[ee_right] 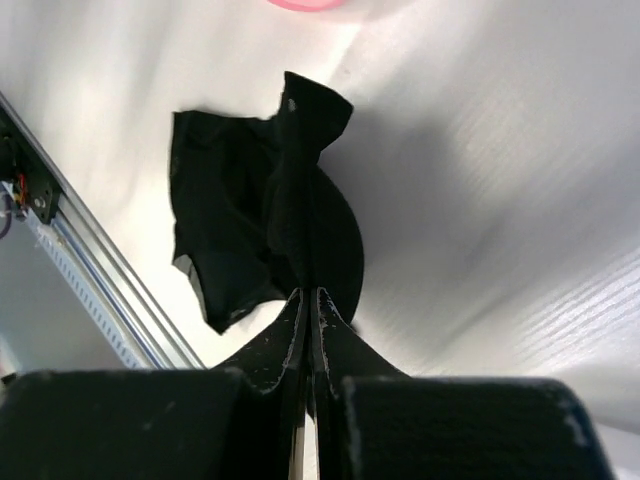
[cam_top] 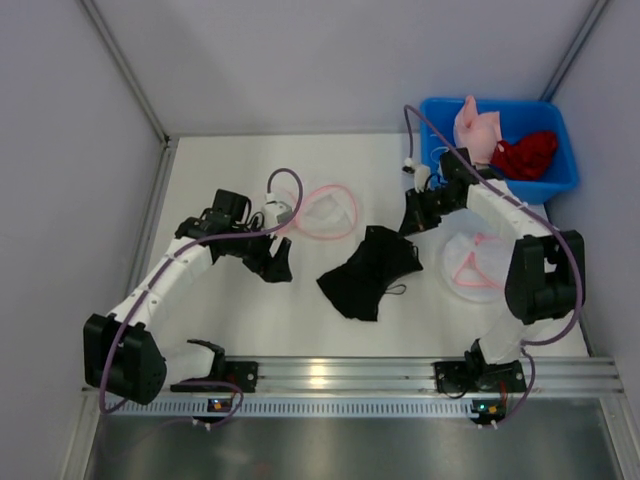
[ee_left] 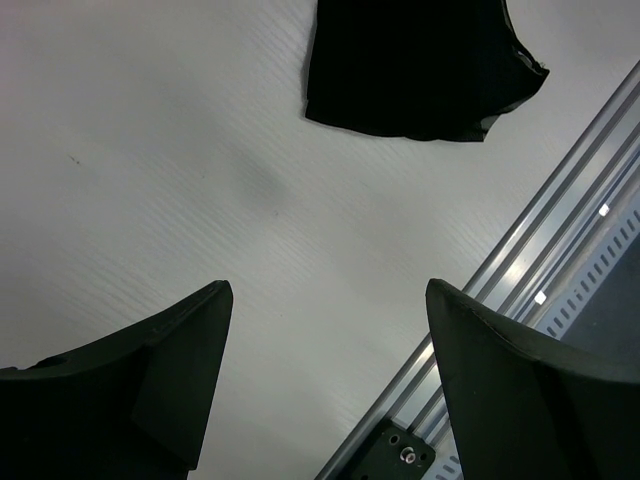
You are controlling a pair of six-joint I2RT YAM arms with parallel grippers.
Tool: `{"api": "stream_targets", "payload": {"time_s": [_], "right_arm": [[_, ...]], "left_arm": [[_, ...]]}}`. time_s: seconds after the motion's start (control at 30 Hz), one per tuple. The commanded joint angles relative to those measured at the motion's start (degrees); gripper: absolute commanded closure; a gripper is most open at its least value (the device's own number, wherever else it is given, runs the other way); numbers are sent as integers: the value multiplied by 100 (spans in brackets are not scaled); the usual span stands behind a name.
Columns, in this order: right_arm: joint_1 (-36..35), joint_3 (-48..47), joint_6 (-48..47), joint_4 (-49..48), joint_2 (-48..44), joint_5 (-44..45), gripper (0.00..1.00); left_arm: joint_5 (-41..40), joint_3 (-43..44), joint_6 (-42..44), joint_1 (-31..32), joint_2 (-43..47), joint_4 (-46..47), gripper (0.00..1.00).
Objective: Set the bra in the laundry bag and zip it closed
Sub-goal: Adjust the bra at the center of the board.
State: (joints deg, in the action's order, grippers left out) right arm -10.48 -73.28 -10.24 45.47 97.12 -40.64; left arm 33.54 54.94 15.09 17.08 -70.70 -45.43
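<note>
The black bra lies crumpled in the middle of the white table. My right gripper is shut on its upper right edge; in the right wrist view the fabric runs up from between the closed fingertips. A white mesh laundry bag with pink trim lies flat behind the bra. My left gripper hovers open left of the bra, with nothing between its fingers. The bra's lower edge shows ahead of it.
A second white mesh bag with pink trim lies under the right arm. A blue bin at the back right holds pink and red garments. The aluminium rail runs along the near edge.
</note>
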Motion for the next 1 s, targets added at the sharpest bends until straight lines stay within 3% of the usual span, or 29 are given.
{"api": "stream_targets", "payload": {"time_s": [0.0, 0.2, 0.5, 0.57, 0.6, 0.77, 0.97], "right_arm": [[-628, -170, -31, 6, -711, 231, 100], [-2086, 436, 92, -486, -1248, 1303, 100], [-3520, 999, 242, -1040, -1073, 1884, 99], [-3671, 1026, 242, -1110, -1002, 1920, 87], [-3776, 1008, 224, -1120, -976, 1885, 77], [-3813, 675, 154, -988, -1107, 1779, 70], [-2786, 569, 295, -856, -1170, 1472, 60]], "left_arm": [[74, 105, -111, -47, 188, 184, 16], [83, 96, -358, -135, 258, 184, 16], [109, 8, -446, -284, 425, 166, 15], [126, -35, -428, -284, 469, 166, 15], [153, -53, -411, -284, 469, 166, 15], [337, -238, -165, -284, 688, 166, 15], [618, -256, 450, -293, 856, 114, 14]]}}
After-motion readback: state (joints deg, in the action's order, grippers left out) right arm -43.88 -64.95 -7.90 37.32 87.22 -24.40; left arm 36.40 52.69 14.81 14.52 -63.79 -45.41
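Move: My closed right fingers already hold the bra's far right edge just off the table. The middle of the bra, over which this edge is to go, lies about 9 cm back, 8 cm left and 6 cm below. The open laundry bag is some 24 cm left and 5 cm ahead, the second laundry bag roughly 20 cm right and 7 cm back. From my left hand, the bra's middle is about 22 cm right and 2 cm back. Keeping my pinch on the bra's edge, I lift my right hand a few centimetres, then sweep it about 14 cm back and 12 cm left over the cloth, sinking as I go and turning some 30 degrees counter-clockwise. Low over the bra I part my fingers, leave the edge there, and start back forward a couple of centimetres, rising slightly. ##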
